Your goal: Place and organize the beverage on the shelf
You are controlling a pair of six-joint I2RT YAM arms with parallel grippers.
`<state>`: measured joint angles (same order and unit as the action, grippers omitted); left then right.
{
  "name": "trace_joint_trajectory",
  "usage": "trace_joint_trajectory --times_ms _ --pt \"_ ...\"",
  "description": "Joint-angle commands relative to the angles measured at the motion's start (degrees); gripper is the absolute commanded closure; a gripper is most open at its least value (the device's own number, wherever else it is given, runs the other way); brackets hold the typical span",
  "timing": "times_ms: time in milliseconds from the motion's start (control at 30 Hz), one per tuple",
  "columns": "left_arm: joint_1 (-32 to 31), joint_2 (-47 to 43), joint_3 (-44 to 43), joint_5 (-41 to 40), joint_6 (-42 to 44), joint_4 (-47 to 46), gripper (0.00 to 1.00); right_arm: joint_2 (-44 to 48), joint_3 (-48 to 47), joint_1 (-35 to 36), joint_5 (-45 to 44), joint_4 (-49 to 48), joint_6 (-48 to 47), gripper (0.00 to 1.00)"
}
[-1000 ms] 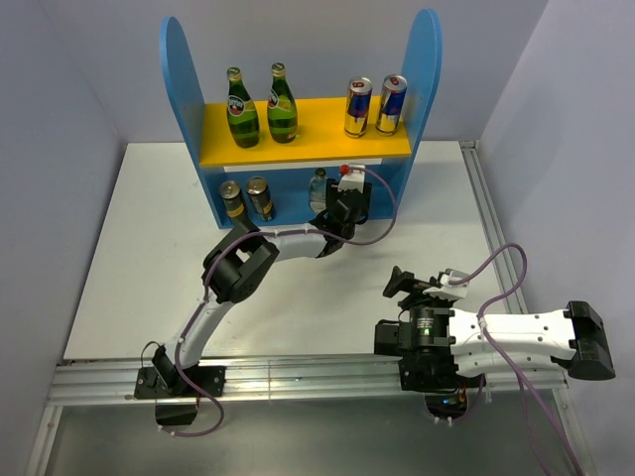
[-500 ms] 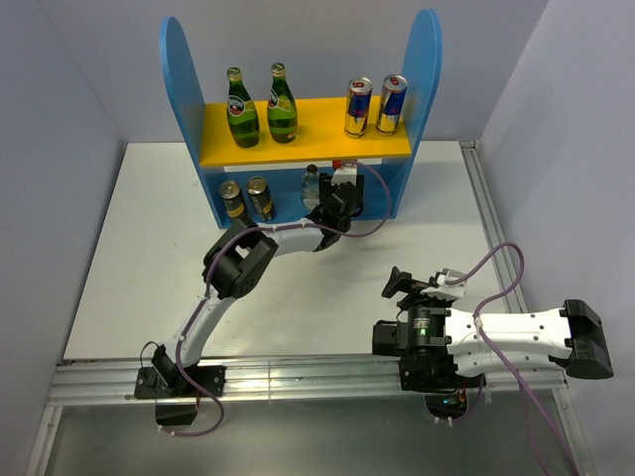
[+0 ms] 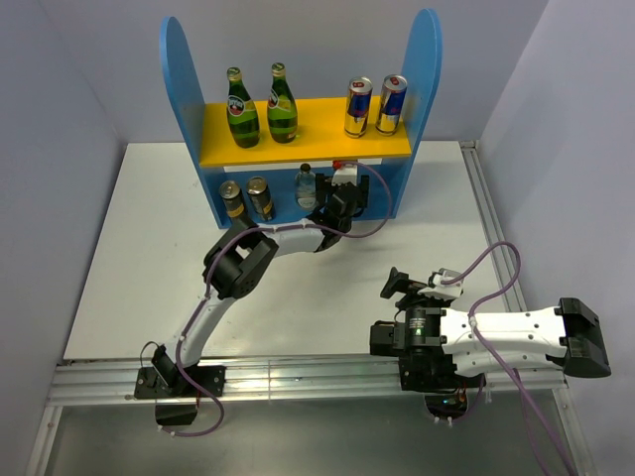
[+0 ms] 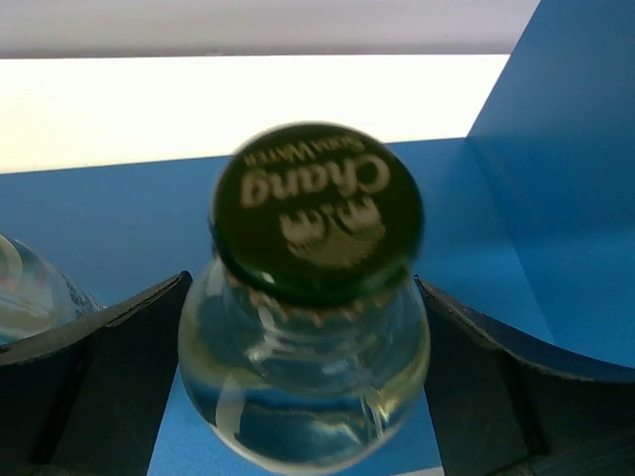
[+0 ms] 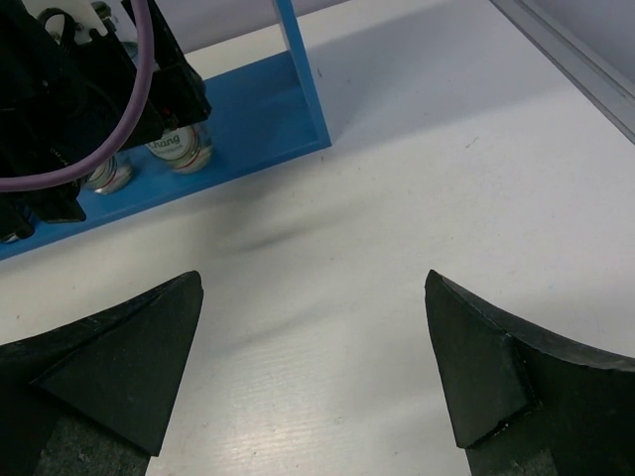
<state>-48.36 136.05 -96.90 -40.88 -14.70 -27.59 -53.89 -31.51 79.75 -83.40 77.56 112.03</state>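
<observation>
The shelf (image 3: 181, 89) holds two green glass bottles (image 3: 242, 111) on its yellow board. On the blue lower level stand two brown-gold cans (image 3: 246, 198) and a clear bottle (image 3: 306, 185). My left gripper (image 3: 342, 198) reaches into that level on the right. A second clear bottle (image 4: 308, 387) with a dark green cap (image 4: 317, 208) stands upright between its widely spread fingers (image 4: 109, 347). The gripper (image 4: 303, 283) is open around it. My right gripper (image 3: 402, 286) hovers open over bare table, nothing between its fingertips (image 5: 313, 283).
Two blue-and-silver cans (image 3: 375, 105) stand on the right of the yellow board. The shelf's blue right panel (image 4: 566, 198) is close beside the left gripper. White table (image 3: 139, 248) spreads in front of the shelf, with metal rails (image 3: 298, 377) at the near edge.
My left gripper pushed a little further in under the yellow board and its jaws spread wider around the clear bottle. The neighbouring clear bottle now shows further left. The right arm barely moved.
</observation>
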Motion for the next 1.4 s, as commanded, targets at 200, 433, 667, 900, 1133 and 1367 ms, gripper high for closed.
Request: trace_joint_trajectory --times_ms 200,433,667,900,1133,1367 --pt "-3.58 -6.58 -0.83 -1.22 -0.15 -3.79 0.01 -2.18 -2.86 0.41 -5.11 5.23 13.74 0.0" --pt "-6.92 -12.55 4.43 -2.54 -2.17 -1.85 0.01 -2.36 -2.95 0.41 -5.11 5.23 13.74 0.0" --pt "-8.07 -16.77 8.04 -4.73 -1.73 0.96 0.01 -2.27 -2.86 0.41 -5.02 5.23 13.74 0.0" --pt "-9.03 -24.41 14.71 -10.43 -1.65 3.51 0.01 -2.54 -3.03 0.32 -4.67 5.23 13.74 0.0" --pt "-7.37 -35.14 28.87 -12.73 -0.24 1.57 0.01 -4.2 -3.82 0.41 -4.85 5.23 13.48 0.0" --pt "-4.82 -35.42 30.9 -13.87 1.17 0.34 0.01 -4.74 -3.91 0.41 -4.58 5.23 13.13 0.0"
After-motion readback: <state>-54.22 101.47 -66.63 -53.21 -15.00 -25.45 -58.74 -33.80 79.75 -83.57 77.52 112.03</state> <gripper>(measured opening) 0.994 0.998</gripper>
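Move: The left hand is already open around the right-hand soda bottle on the lower shelf. The bottle's middle sits between the fingers, about 2 cm below the hand point. The left-hand soda bottle stands some 10 cm to the left and 1 cm farther out, the nearer dark can about 22 cm left and level with the hand. The blue side panel is about 14 cm to the right. From the idle right hand, the right-hand bottle is roughly 29 cm ahead, 21 cm left and 7 cm lower. Backing out and up, the left hand slips off the right-hand soda bottle with its fingers wide open, swerving about 4 cm right at first, its left finger seeming to push the bottle towards the side panel. Once clear, it swings some 13 cm left and draws back a little more, turning slightly counter-clockwise, to end in front of and above the left-hand bottle. ##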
